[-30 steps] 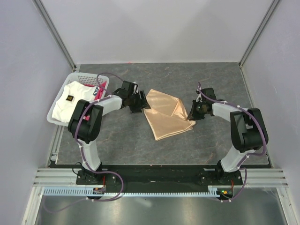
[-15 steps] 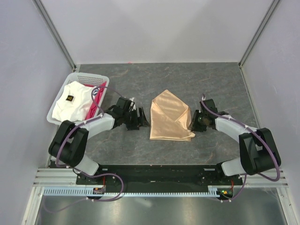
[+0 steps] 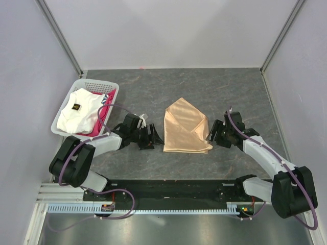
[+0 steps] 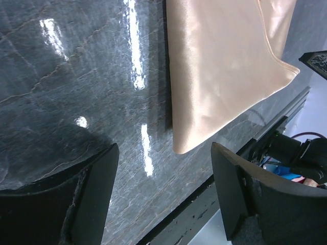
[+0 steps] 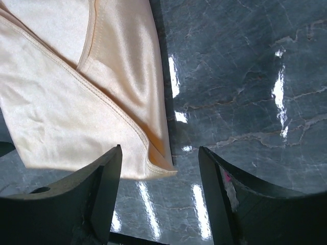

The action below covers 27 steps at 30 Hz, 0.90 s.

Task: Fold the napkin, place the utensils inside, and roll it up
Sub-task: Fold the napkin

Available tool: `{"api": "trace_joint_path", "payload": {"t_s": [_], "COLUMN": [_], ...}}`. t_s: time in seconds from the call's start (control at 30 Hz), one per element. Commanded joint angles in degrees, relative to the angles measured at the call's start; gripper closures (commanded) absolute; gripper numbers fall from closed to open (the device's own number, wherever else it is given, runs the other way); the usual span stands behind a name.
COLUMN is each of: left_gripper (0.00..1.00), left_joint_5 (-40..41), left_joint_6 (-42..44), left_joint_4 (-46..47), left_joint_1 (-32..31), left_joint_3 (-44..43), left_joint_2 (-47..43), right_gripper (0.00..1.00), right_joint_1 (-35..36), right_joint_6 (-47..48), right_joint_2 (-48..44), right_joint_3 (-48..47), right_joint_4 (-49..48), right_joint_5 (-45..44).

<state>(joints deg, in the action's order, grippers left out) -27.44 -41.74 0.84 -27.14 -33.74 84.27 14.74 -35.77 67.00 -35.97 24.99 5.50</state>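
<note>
The napkin (image 3: 185, 126) is a shiny peach-tan cloth lying folded on the dark table, pointed at the far end and straight along its near edge. My left gripper (image 3: 156, 138) stands open just left of its near left corner, not touching it. In the left wrist view the napkin (image 4: 225, 66) lies ahead of the open gripper (image 4: 163, 148), with bare table between the fingers. My right gripper (image 3: 213, 133) is open at the near right corner. In the right wrist view that corner of the napkin (image 5: 61, 112) lies loose between the fingers of the gripper (image 5: 159, 149). The utensils are out of view.
A white basket (image 3: 97, 82) at the far left holds a white cloth (image 3: 76, 109) and a pink-red cloth (image 3: 104, 109). The grey marbled table (image 3: 204, 87) is walled on three sides. A black rail (image 3: 173, 186) runs along its near edge.
The napkin stayed lying folded on the table. The right gripper opened and let its corner go. Both grippers drew back toward the near edge.
</note>
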Motion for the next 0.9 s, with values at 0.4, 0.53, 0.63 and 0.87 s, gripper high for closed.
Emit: {"api": "trace_joint_path", "payload": {"t_s": [0.4, 0.53, 0.63, 0.87], "left_gripper": [0.2, 0.21, 0.21, 0.23], "left_joint_5": [-2.3, -2.7, -3.1, -4.5], "left_joint_6": [-2.1, -2.1, -2.1, -3.1], "left_joint_4": [3.6, 3.7, 4.3, 6.2], "left_joint_1": [-0.2, -0.2, -0.2, -0.3], "left_joint_3": [0.1, -0.2, 0.0, 0.3], "left_joint_2": [2.3, 2.7, 3.1, 4.6], "right_gripper": [0.46, 0.52, 0.57, 0.69], "right_joint_1": [0.1, 0.3, 0.3, 1.9], "right_joint_6": [-3.7, -3.7, -4.1, -5.7], "right_joint_2": [-3.1, -2.3, -2.3, -1.4], "right_joint_3": [4.4, 4.8, 5.2, 6.2], "right_joint_4": [0.7, 0.0, -0.6, -3.3], "right_joint_5": [2.2, 2.6, 3.0, 4.0]}}
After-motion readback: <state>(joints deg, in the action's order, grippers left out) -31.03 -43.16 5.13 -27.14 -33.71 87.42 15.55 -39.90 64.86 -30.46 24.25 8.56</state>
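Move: The napkin's right near corner lies under my right hand, about 3 cm back of it, barely to its left and some 3 cm below. The left near corner is roughly 24 cm left of that corner, level with it; from my left hand it is about 3 cm right, 2 cm back and 2 cm down. The napkin's far peak stands some 22 cm ahead and 15 cm left of my right hand. I draw my right hand back about 3 cm and sink it some 2 cm over the napkin's right near corner, fingers still pointing down. There I close the fingers from wide open to under half, nipping the corner's tip between the pads. My left hand, still open, creeps about 1 cm right towards the left near corner. ##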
